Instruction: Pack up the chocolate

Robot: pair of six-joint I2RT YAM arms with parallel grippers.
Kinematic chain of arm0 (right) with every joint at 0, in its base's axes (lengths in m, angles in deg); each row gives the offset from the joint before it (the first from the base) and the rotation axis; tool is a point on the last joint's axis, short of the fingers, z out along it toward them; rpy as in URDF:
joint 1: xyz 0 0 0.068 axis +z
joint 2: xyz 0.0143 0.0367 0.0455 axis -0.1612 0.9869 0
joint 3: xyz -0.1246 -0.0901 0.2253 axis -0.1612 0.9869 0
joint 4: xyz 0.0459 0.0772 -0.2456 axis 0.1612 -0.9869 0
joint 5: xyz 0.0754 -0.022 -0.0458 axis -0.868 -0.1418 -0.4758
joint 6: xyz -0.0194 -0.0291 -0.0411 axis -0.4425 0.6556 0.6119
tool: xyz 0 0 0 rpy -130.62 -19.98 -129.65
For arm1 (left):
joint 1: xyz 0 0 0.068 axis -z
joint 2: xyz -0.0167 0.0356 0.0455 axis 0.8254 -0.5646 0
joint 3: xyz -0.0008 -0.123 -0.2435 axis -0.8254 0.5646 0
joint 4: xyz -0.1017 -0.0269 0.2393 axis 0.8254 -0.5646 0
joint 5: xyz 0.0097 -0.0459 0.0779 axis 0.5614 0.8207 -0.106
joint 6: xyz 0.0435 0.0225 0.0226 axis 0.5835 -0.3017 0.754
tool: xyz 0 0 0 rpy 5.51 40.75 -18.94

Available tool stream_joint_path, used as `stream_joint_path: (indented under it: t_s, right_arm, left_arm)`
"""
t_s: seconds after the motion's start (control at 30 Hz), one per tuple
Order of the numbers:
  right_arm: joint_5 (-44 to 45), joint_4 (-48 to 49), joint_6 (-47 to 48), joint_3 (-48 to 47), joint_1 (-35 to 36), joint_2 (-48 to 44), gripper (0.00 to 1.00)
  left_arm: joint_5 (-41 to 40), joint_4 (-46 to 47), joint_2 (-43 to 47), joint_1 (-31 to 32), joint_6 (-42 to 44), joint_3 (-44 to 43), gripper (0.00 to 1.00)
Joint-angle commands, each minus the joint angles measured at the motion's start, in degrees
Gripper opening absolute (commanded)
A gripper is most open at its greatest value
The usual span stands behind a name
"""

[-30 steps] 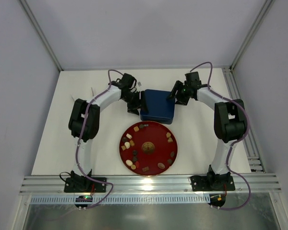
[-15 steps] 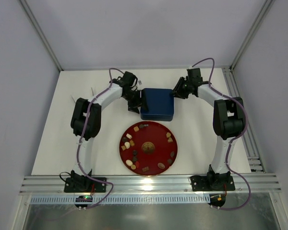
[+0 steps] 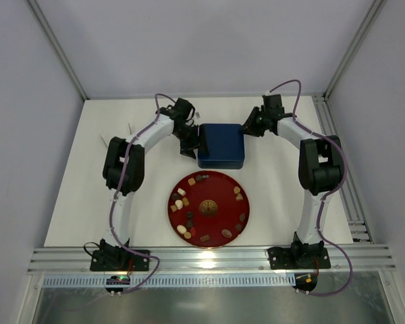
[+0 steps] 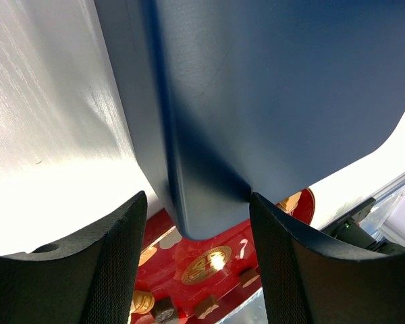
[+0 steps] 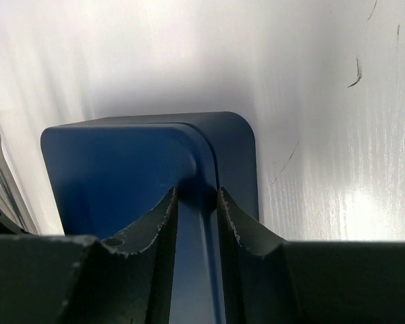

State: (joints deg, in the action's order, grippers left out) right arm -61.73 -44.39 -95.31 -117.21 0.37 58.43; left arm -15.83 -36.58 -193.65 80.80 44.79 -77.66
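The chocolate (image 3: 181,202) lies as several small brown, tan and cream pieces around the red plate (image 3: 219,192) with its gold emblem. Behind the plate stands the dark blue tin (image 3: 221,145), lid on. My left gripper (image 3: 192,143) is at the tin's left side. In the left wrist view the left gripper (image 4: 196,202) is open, straddling a corner of the tin (image 4: 256,101), with the plate (image 4: 236,236) and chocolate (image 4: 143,302) beyond. My right gripper (image 3: 246,128) is at the tin's far right corner. There the right gripper (image 5: 197,192) is closed narrowly on the lid's edge (image 5: 121,162).
The white table is bare past the tin's far side. Aluminium rails (image 3: 209,256) run along the near edge and the right side. Enclosure walls stand on three sides.
The right gripper moved in to the tin's far right corner and its fingers closed onto the lid's edge. The left arm barely shifted and stayed open.
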Motion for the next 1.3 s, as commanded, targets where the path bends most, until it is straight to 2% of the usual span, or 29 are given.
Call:
stream_joint_path:
  t_s: [0.0, 0.47, 0.57, 0.6, 0.67, 0.97, 1.27]
  right_arm:
    - [7.7, -11.3, 2.1, 4.5, 1.6, 5.1, 0.26]
    - [15.5, -14.5, 0.7, 11.8, 7.7, -2.3, 0.23]
    - [18.0, -14.3, 0.3, 15.0, 9.0, -4.6, 0.32]
    - [17.8, -13.3, 0.1, 15.8, 9.2, -5.3, 0.41]
    - [17.7, -12.6, -0.2, 17.9, 9.7, -7.9, 0.5]
    - [18.4, -15.6, 1.7, 14.3, 9.9, -10.8, 0.56]
    - [18.2, -16.6, 2.1, 12.5, 9.9, -13.1, 0.56]
  left_arm:
    - [-5.0, -3.9, -2.0, 0.1, 2.2, -1.2, 0.61]
    - [-6.4, -10.4, -4.0, -1.3, 6.7, -8.6, 0.63]
    - [-6.5, -10.8, -4.6, -1.3, 7.4, -9.6, 0.64]
    - [-6.3, -11.0, -4.9, -1.3, 7.4, -9.8, 0.64]
    - [-6.1, -10.8, -5.0, -1.3, 7.5, -9.6, 0.64]
    - [-5.4, -8.5, -3.1, -1.5, 7.9, -5.4, 0.64]
    - [-5.1, -7.9, -2.2, -1.5, 7.9, -3.5, 0.64]
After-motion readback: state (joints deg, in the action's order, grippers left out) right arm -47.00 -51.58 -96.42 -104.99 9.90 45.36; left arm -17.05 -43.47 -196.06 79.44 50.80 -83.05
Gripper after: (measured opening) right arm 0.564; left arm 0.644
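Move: The blue lidded box is at both hands. Its middle lies about 9 cm to the right of the left hand, 3 cm ahead and a few centimetres lower; from the right hand, which is at the far right corner, it is about 7 cm back and 9 cm left. The red plate's centre is some 20 cm back and 4 cm right of the left hand, with the dark chocolates on its far rim about 9 cm back and 1 cm right. With its narrowly open fingers at the lid's far right corner, the right hand bears leftward about 2 cm against the box, then opens to about half and runs back some 8 cm along the right edge towards the plate, rolling about 10 degrees so its left side dips. The left hand keeps its part-open fingers around the near left corner and gives about 2 cm to the left. ##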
